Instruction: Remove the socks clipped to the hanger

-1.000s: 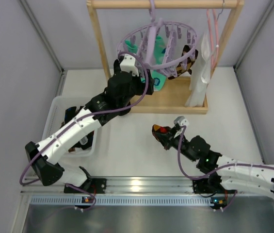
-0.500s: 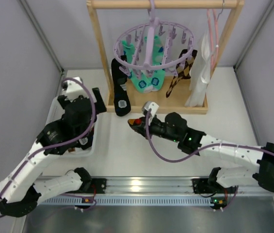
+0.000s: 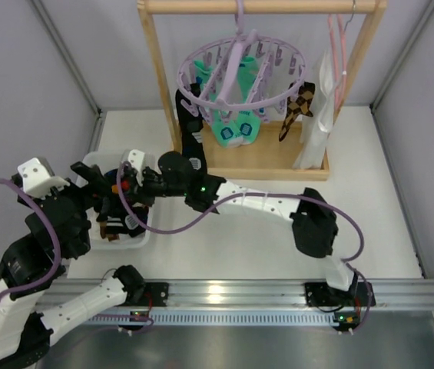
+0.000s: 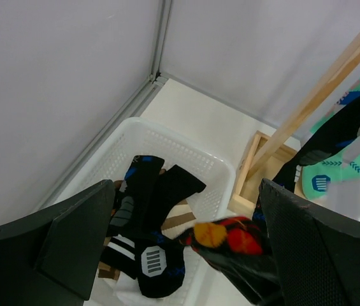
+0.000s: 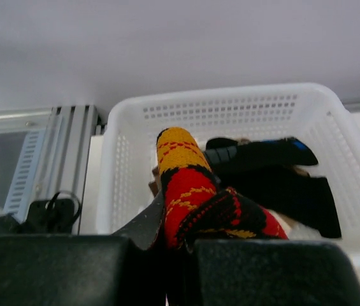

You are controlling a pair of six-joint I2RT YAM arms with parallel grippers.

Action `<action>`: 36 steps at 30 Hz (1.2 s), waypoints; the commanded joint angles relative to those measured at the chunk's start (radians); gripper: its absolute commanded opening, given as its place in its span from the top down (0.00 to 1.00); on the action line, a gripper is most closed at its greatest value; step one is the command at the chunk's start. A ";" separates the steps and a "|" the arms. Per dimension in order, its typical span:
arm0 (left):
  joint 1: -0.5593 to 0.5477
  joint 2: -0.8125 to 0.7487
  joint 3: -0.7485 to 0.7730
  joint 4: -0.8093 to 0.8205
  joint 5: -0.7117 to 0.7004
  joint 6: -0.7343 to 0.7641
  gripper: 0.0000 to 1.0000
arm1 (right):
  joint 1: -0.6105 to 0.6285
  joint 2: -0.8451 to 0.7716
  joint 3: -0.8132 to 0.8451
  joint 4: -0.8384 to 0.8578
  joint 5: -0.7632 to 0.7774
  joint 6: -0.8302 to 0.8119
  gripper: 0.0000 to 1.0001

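Note:
The lavender ring hanger (image 3: 240, 69) hangs from the wooden rack. Clipped to it are a black-blue sock (image 3: 190, 134), teal green socks (image 3: 236, 127) and a brown-black diamond sock (image 3: 292, 108). My right gripper (image 3: 130, 184) reaches far left and is shut on a black sock with a red-orange pattern (image 5: 189, 191), holding it over the white basket (image 3: 86, 165). The same sock (image 4: 227, 234) shows in the left wrist view above the basket rim (image 4: 186, 137). My left gripper (image 4: 186, 242) is wide open with nothing between its fingers, drawn back at the basket's near left (image 3: 101, 192).
Several dark socks (image 4: 148, 217) lie in the basket. A thin pink wire hanger with a white cloth (image 3: 318, 115) hangs at the rack's right end. The rack's wooden base (image 3: 266, 161) stands behind the right arm. Grey walls close in left and right.
My right arm swept left from mid-table, carrying the red-orange sock to the basket. My left arm pulled back from the hanger to the basket's near left, its gripper opening fully.

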 commanded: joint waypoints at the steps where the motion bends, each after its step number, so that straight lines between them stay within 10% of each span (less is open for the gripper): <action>1: 0.002 -0.027 -0.025 -0.022 -0.025 0.028 0.02 | -0.002 0.180 0.238 -0.100 -0.032 -0.035 1.00; 3: 0.002 -0.048 -0.046 -0.019 0.000 0.029 0.02 | -0.016 0.296 0.398 -0.168 -0.026 -0.018 0.86; 5: 0.002 -0.056 -0.061 -0.020 0.027 0.031 0.02 | -0.028 0.354 0.485 -0.199 -0.018 0.016 0.15; 6: 0.002 -0.061 -0.075 -0.017 0.035 0.035 0.02 | -0.036 0.352 0.486 -0.212 -0.010 0.017 0.11; 20: 0.002 -0.012 -0.155 0.050 0.355 -0.080 0.02 | -0.062 -0.447 -0.482 0.021 0.288 0.003 0.03; 30: 0.019 0.339 -0.552 0.878 0.625 0.018 0.01 | -0.065 -1.112 -1.036 -0.067 0.434 0.134 0.00; 36: 0.266 0.654 -0.522 1.156 0.941 -0.020 0.02 | -0.063 -1.388 -1.128 -0.183 0.381 0.152 0.01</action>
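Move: The right hand still holds the red-and-black sock over the basket, whose middle lies about 8 cm to its left, 3 ahead and 20 below. From the left hand the hanging black sock is roughly 25 cm ahead, 20 to the right and 16 below, with the mint socks some 10 cm farther right and 2 farther out. The basket lies about 10 cm ahead of the left hand, 8 left and 32 below. Right dips, releases the sock, retreats right some 35 cm; left sweeps down, right and forward towards black sock. ##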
